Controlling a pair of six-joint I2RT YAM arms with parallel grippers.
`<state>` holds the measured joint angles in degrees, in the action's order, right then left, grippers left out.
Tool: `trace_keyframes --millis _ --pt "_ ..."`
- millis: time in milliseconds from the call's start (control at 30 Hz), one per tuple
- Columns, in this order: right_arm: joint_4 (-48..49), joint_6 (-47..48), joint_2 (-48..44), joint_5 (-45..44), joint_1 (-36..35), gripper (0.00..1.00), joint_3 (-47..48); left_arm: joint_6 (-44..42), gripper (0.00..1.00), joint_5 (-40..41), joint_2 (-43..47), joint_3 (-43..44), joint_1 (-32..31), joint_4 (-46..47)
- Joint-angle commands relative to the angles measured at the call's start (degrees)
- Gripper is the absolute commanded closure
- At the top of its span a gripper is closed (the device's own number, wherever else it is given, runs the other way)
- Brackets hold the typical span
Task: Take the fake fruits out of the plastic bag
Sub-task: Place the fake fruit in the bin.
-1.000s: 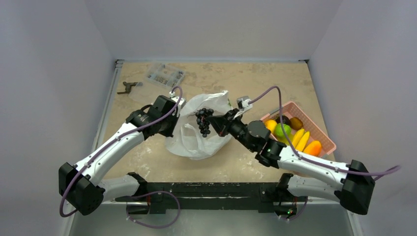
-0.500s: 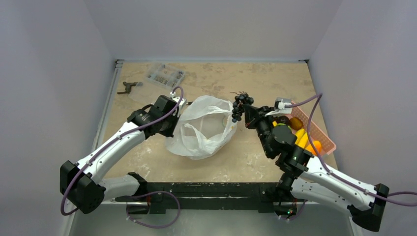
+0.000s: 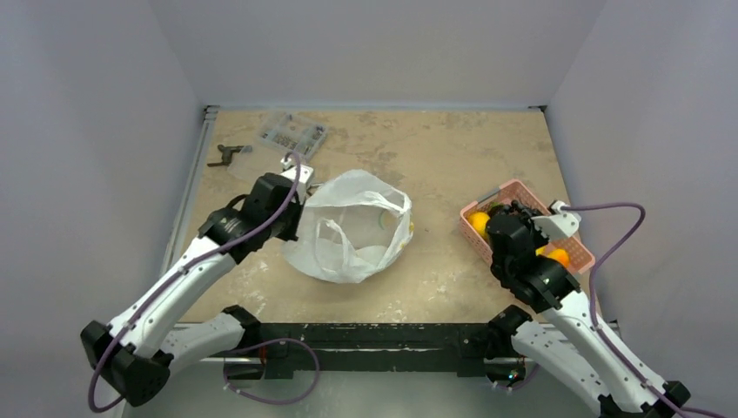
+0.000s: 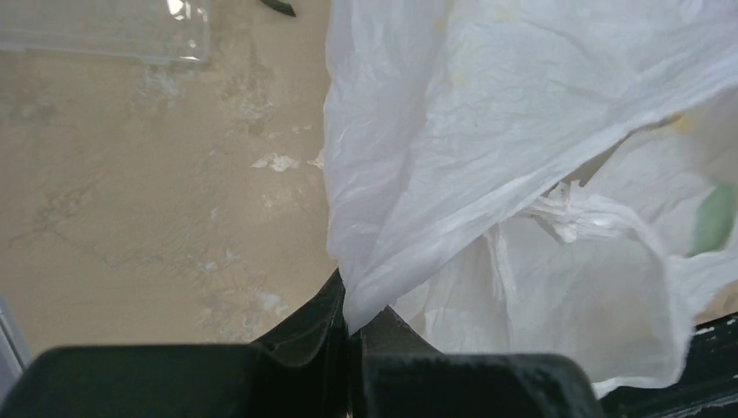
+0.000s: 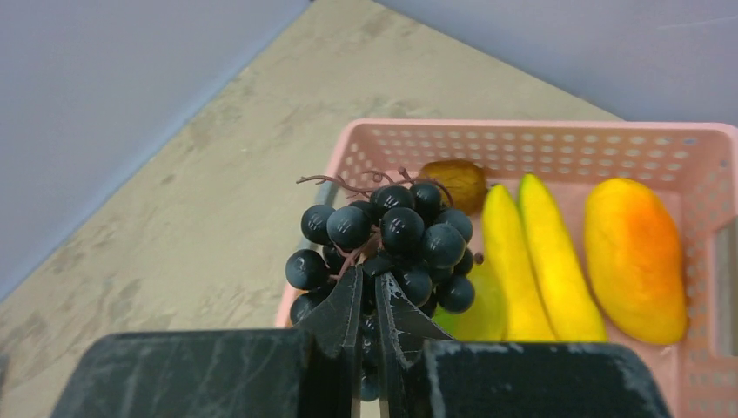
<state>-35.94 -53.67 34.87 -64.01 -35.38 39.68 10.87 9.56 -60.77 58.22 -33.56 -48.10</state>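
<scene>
The white plastic bag point(image 3: 352, 231) lies open at the table's middle. My left gripper point(image 3: 294, 213) is shut on the bag's left edge; in the left wrist view the film point(image 4: 487, 131) is pinched between the gripper's point(image 4: 352, 326) fingertips. A faint green shape point(image 4: 715, 218) shows through the bag. My right gripper point(image 5: 370, 305) is shut on the dark grape bunch point(image 5: 392, 239) and holds it over the back part of the pink basket point(image 5: 540, 139). In the top view the right gripper point(image 3: 509, 218) hides the bunch.
The pink basket point(image 3: 513, 185) at the right holds two bananas point(image 5: 531, 261), an orange-yellow mango point(image 5: 631, 252), a brown fruit point(image 5: 452, 178), a green one and an orange point(image 3: 478, 224). A clear plastic box point(image 3: 291, 132) and a small dark tool point(image 3: 224, 155) lie at the back left.
My right arm has carried the grape bunch from above the bag's mouth rightward to over the pink basket. My left gripper has shifted a little left, still holding the bag's edge.
</scene>
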Motion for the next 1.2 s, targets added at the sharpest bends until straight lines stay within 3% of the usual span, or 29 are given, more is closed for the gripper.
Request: trace_keyframes --millis 0,133,367,600,900,1100,1133,1167 --pt "-9.0 -8.6 2.0 -1.6 6.0 1.0 1.1 2.5 1.0 10.7 11.1 -1.6 -0.2 5.5" --pt "-3.2 -1.7 3.4 6.1 14.7 1.0 0.2 2.8 1.0 14.5 16.2 -4.9 -0.1 9.0" --pt "0.8 6.6 4.5 14.2 27.1 1.0 1.6 4.1 1.0 15.4 10.1 -0.9 -0.1 3.5" --pt "-1.6 7.6 2.6 11.2 27.7 1.0 2.1 5.7 1.0 21.1 12.2 -0.9 -0.1 2.5" --pt "2.3 5.4 5.1 16.7 28.9 0.86 -1.5 8.2 1.0 33.6 22.1 -3.4 0.0 4.0" --pt "5.4 7.0 5.4 17.2 29.1 0.4 -3.3 10.3 1.0 39.3 22.5 -3.4 0.0 2.5" --pt "5.5 7.5 5.5 17.3 29.2 0.38 -3.1 10.8 0.97 39.9 22.3 -3.0 -0.1 1.9" --pt "5.6 8.2 5.3 17.7 29.2 0.37 -2.8 11.1 0.87 40.2 22.0 -2.8 0.0 1.5"
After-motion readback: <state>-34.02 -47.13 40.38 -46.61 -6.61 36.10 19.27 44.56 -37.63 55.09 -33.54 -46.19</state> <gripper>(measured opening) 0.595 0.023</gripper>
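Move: Just right of the right hand's held grapes is the bin: its middle lies about 6 cm right, 3 cm back and 19 cm below. In it the mango is roughly 14 cm right and 7 cm back, the dark fruit some 3 cm ahead with no sideways offset. The left hand pinches the plastic bag's left rim; the bag's middle is about 12 cm right, 2 cm ahead and 12 cm below, and the hammer some 14 cm ahead, 6 cm right. Carrying the grapes about 8 cm right over the bin while sinking, the right hand turns some 15 degrees clockwise, tips down, then opens wide and lets go as it lowers a little more. The left hand, still pinching the bag, jerks it up about 6 cm, dips, then rises again, sweeping left to about 12 cm in all, fingers tilting up and turning some 30 degrees counter-clockwise. ##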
